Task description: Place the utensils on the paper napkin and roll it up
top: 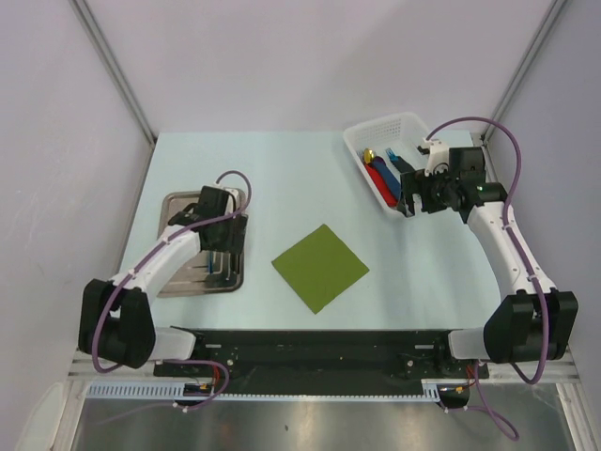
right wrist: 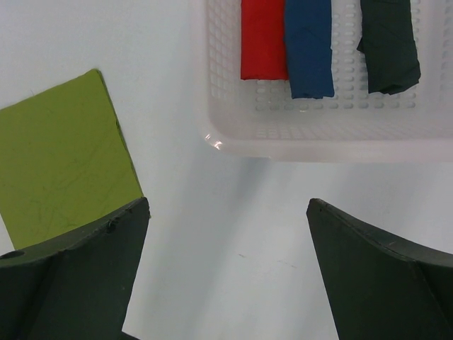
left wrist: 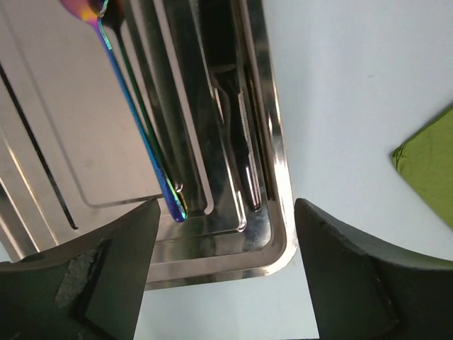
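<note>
The olive-green paper napkin [top: 319,267] lies flat and bare on the table centre; it also shows in the right wrist view [right wrist: 60,159] and the left wrist view [left wrist: 428,166]. The utensils lie in the silver tray [top: 180,278] at the left: an iridescent spoon [left wrist: 141,134] and a dark fork [left wrist: 241,142] beside it. My left gripper [left wrist: 225,237] is open and empty above the tray's near right corner [left wrist: 279,248]; it also shows in the top view [top: 225,235]. My right gripper [right wrist: 226,241] is open and empty over bare table between napkin and basket, as the top view [top: 408,200] also shows.
A white plastic basket [top: 362,141] stands at the back right, its rim [right wrist: 318,145] just ahead of my right gripper. It holds red [right wrist: 263,39], blue [right wrist: 308,46] and dark [right wrist: 388,42] rolled napkins. Grey walls close off the table's sides and back.
</note>
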Tool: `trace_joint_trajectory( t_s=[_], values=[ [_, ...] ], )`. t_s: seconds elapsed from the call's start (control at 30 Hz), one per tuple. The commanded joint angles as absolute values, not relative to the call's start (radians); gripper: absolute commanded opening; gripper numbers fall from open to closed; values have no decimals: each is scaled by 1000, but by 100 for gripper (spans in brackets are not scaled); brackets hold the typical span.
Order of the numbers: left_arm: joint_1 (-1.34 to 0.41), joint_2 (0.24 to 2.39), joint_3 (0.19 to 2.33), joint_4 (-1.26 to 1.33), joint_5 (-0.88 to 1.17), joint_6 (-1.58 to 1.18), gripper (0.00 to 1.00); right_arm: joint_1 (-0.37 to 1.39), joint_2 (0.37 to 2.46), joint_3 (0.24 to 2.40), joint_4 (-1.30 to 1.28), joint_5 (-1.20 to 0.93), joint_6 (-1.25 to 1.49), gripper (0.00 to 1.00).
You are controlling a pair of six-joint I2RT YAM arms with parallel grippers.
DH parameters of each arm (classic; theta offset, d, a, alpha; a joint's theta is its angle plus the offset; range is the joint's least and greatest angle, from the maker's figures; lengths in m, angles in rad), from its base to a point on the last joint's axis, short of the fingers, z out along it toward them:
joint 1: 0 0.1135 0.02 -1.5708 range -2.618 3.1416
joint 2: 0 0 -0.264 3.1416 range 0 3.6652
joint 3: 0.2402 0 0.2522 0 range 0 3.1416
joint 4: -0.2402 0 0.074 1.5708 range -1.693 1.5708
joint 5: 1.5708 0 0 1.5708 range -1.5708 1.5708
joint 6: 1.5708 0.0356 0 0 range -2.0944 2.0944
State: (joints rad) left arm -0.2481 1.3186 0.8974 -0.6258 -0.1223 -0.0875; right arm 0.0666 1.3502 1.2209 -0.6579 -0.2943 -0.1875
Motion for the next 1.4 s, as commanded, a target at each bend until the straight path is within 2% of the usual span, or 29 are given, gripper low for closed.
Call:
trace_joint_trajectory(
  t_s=[0.0,0.17,0.2,0.3,0.6,1.37],
  values=[
    [-296,1376,897,-552,-175,-117,77,71,1347,1226,-614,-261,-178,100],
    [-296,1459,931,-514,-192,-127,59,71,1341,1232,-626,-270,-172,100],
    [-296,1466,936,-503,-195,-133,52,74,1338,1232,-626,-270,-172,100],
    [-296,1499,939,-494,-215,-144,43,74,1339,1233,-632,-261,-175,100],
    [-295,1586,982,-480,-225,-161,38,72,1351,1236,-638,-253,-176,100],
    [-224,1770,1029,-457,-161,-204,35,58,1342,1262,-686,-222,-166,100]
  ],
)
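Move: Inside the tray under the left hand, the knife's middle lies about 6 cm ahead, 1 cm to the right and 8 cm below the fingertips. The rainbow spoon lies some 6 cm left of the knife, and the tray's right wall about 3 cm right of it. The green napkin's middle is roughly 21 cm right of the left hand and 3 cm back. From the right hand, the knife is some 41 cm left, 2 cm back and 19 cm down. Sinking about 7 cm into the tray, the left hand drops steeply at first with only a slight shift right, then works some 5 cm forward along the knife, tipping slightly further down. The fingers narrow from nearly wide to about a third open, mostly during the drop, and end with their tips on either side of the knife near its neck; a pinch can't be seen. ##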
